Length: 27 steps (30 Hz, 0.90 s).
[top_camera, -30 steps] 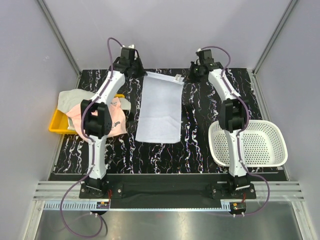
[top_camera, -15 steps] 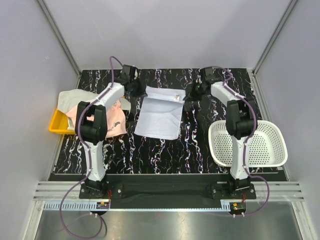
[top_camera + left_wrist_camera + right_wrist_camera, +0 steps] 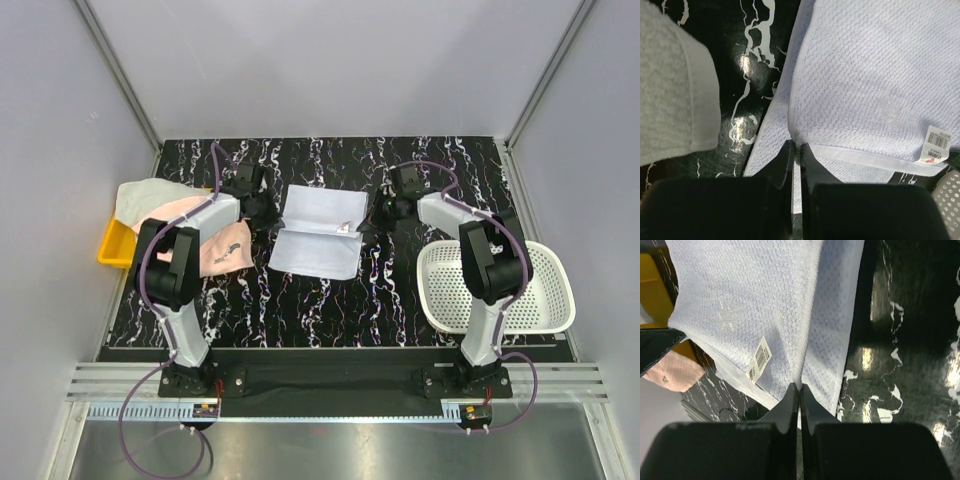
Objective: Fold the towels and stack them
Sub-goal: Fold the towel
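A pale blue towel (image 3: 318, 232) lies mid-table, its far half drawn over its near half. My left gripper (image 3: 262, 210) is shut on the towel's left far corner; in the left wrist view (image 3: 796, 146) the cloth (image 3: 865, 80) is pinched between the jaws. My right gripper (image 3: 376, 213) is shut on the right far corner, seen pinched in the right wrist view (image 3: 799, 386), with a white tag (image 3: 759, 358) on the cloth (image 3: 750, 295). A pale pink towel (image 3: 215, 240) and a whitish towel (image 3: 150, 194) lie at the left.
A yellow tray (image 3: 113, 245) sits at the table's left edge under the pile of towels. A white mesh basket (image 3: 528, 286) stands at the right, partly behind the right arm. The table is black marble-patterned.
Both grippers have moved from the far edge toward me, carrying the towel's far edge over its near part. The towel's visible length has shortened.
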Tool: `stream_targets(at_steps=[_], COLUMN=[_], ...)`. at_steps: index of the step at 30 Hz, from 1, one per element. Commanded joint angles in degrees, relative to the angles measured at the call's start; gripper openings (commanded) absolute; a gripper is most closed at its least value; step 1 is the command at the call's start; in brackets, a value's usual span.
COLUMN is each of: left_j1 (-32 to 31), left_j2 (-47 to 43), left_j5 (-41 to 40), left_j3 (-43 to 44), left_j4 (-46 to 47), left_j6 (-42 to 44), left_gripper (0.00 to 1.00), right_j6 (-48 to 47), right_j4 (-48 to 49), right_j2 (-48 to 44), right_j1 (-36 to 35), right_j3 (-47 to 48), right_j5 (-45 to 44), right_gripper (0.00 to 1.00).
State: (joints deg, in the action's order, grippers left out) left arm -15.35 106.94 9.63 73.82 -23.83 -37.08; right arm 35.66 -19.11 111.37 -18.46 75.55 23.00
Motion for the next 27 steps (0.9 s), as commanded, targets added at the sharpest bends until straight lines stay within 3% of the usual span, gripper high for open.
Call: stream_targets(at_steps=[1, 12, 27], left_j1=[-0.64, -2.22, -3.98], left_j2=[-5.06, -13.77, -18.78], left_j5=[-2.42, -5.49, -9.45], left_j3=[-2.36, -8.25, -14.32], left_j4=[3.97, 2.39, 0.63], left_j6=[-0.45, 0.87, 1.04], left_gripper=[0.00, 0.00, 0.00], right_j6=[2.83, 4.59, 6.44], right_j4=[3.91, 6.37, 7.25], right_j2=[-4.76, -10.30, -16.54], right_j1=[-1.05, -3.60, -6.76], right_j3=[-3.47, -12.26, -17.63], right_j5=[-2.26, -5.25, -6.74], right_gripper=[0.00, 0.00, 0.00])
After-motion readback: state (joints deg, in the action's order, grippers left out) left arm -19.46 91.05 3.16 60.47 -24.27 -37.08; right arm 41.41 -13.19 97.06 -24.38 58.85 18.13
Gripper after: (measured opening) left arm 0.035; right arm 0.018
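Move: The pale towel's near-left corner lies about 9 cm back of the left hand, 2 cm left and 5 below. Its near-right corner is some 10 cm back of the right hand, 1 cm left and 5 below. The pink towel is about 13 cm left of the left hand and 2 cm back; the white basket stands some 25 cm right of the right hand and 11 cm back. Both hands, still pinching the far edge's corners, draw back about 6 cm towards the near edge, left hand arching. ##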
